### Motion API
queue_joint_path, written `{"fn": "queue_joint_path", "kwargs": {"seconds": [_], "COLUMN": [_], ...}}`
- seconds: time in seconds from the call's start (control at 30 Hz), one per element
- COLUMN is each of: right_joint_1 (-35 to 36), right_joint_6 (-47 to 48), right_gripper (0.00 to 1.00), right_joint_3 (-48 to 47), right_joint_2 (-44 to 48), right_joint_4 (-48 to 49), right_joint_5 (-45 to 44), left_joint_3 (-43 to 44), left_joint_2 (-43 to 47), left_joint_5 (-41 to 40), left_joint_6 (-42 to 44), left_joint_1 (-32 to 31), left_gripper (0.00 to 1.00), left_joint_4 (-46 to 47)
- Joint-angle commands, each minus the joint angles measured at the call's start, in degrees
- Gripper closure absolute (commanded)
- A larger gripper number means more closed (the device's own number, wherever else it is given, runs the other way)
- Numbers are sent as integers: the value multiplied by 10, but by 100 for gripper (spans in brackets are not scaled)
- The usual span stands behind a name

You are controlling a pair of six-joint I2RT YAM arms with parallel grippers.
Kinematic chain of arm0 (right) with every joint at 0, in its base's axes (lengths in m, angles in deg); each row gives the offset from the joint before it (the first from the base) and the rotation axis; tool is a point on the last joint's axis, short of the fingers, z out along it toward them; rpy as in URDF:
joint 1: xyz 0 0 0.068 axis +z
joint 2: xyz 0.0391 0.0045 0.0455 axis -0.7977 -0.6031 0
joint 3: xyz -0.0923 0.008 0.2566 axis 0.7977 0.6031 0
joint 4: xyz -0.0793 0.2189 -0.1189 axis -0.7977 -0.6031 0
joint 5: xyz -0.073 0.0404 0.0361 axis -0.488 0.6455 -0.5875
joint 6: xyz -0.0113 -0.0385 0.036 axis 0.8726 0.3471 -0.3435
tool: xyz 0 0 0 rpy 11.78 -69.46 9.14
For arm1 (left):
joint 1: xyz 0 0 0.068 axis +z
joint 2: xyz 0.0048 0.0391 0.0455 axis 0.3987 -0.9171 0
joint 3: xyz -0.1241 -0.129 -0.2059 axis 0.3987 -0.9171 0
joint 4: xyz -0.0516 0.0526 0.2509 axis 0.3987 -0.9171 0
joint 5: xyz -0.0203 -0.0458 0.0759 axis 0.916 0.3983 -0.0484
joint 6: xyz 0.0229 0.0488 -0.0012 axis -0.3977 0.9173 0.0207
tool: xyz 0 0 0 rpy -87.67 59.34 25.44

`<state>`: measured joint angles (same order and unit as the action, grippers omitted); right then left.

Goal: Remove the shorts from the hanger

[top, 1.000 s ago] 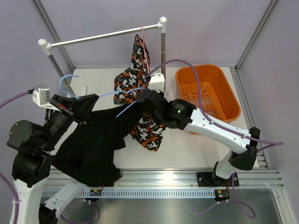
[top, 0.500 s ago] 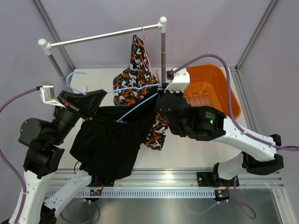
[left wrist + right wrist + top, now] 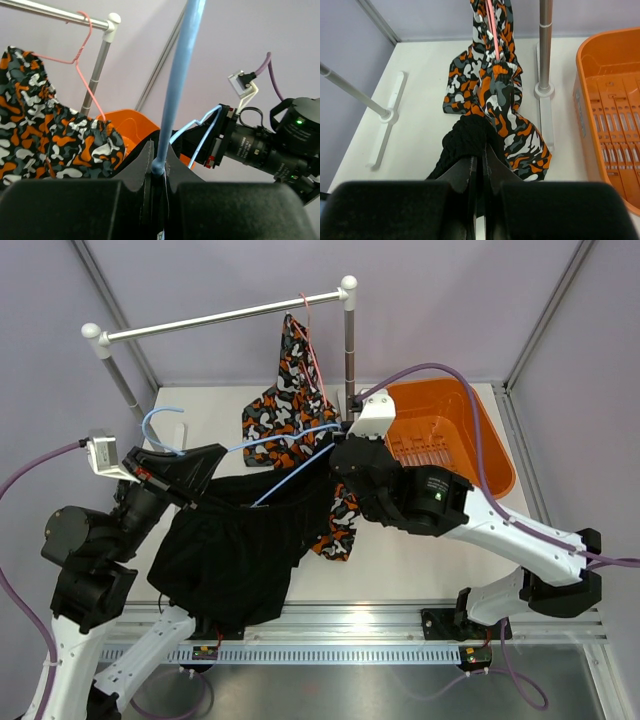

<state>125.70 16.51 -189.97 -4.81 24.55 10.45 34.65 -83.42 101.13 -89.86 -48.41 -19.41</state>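
The black shorts (image 3: 235, 550) hang on a blue wire hanger (image 3: 285, 438) held between both arms above the table. My left gripper (image 3: 205, 462) is shut on the blue hanger (image 3: 177, 85), its jaws clamped on the wire in the left wrist view (image 3: 159, 167). My right gripper (image 3: 338, 452) is shut on a bunched edge of the black shorts (image 3: 465, 140), seen in the right wrist view (image 3: 481, 156). The camouflage shorts (image 3: 290, 390) hang behind on a pink hanger (image 3: 308, 335) from the rail (image 3: 220, 318); they also show in the wrist views (image 3: 495, 95) (image 3: 40, 135).
An orange basket (image 3: 500, 455) sits at the back right; its rim shows in the right wrist view (image 3: 580, 100). The rail's right post (image 3: 545, 45) stands on a white foot beside the camouflage shorts. The left post (image 3: 120, 385) stands at the back left.
My right arm rose higher and swung back toward the rail with the black shorts' edge. My left gripper stayed almost in place with the hanger, and the black shorts now hang higher.
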Motion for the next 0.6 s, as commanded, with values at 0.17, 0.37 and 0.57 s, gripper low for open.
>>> {"fn": "queue_joint_path", "kwargs": {"seconds": [0.17, 0.37, 0.57], "right_joint_1": [-33, -84, -140], "right_joint_6": [27, 18, 22], "right_gripper": [100, 100, 100], "right_joint_3": [59, 98, 147], "right_joint_2": [18, 53, 90], "right_joint_4": [43, 66, 118], "right_joint_5": [158, 192, 293], "left_joint_3": [-23, -36, -42], "left_joint_2": [-8, 13, 19], "left_joint_5": [-168, -195, -195], "left_joint_6": [34, 38, 44], "left_joint_1": [11, 11, 11], "left_gripper": [100, 100, 100], "left_joint_4": [-36, -37, -48]}}
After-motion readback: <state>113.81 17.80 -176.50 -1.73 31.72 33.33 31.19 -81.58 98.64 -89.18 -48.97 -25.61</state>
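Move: The left hand holds the blue hanger at its neck; the black shorts' waistband corner, gripped between the right fingers, lies roughly 6 cm ahead, 16 cm right and 7 cm below. The hanger neck thus lies about 6 cm back, 16 cm left and 7 cm above the right hand. From the right hand, the camouflage shorts hang some 12 cm ahead, 4 cm left and 15 cm lower; the orange basket stands about 15 cm ahead, 20 cm right and 32 cm lower. Both hands keep gripping and sink, right about 7 cm, edging forward with the black shorts, left 5 with the hanger. ##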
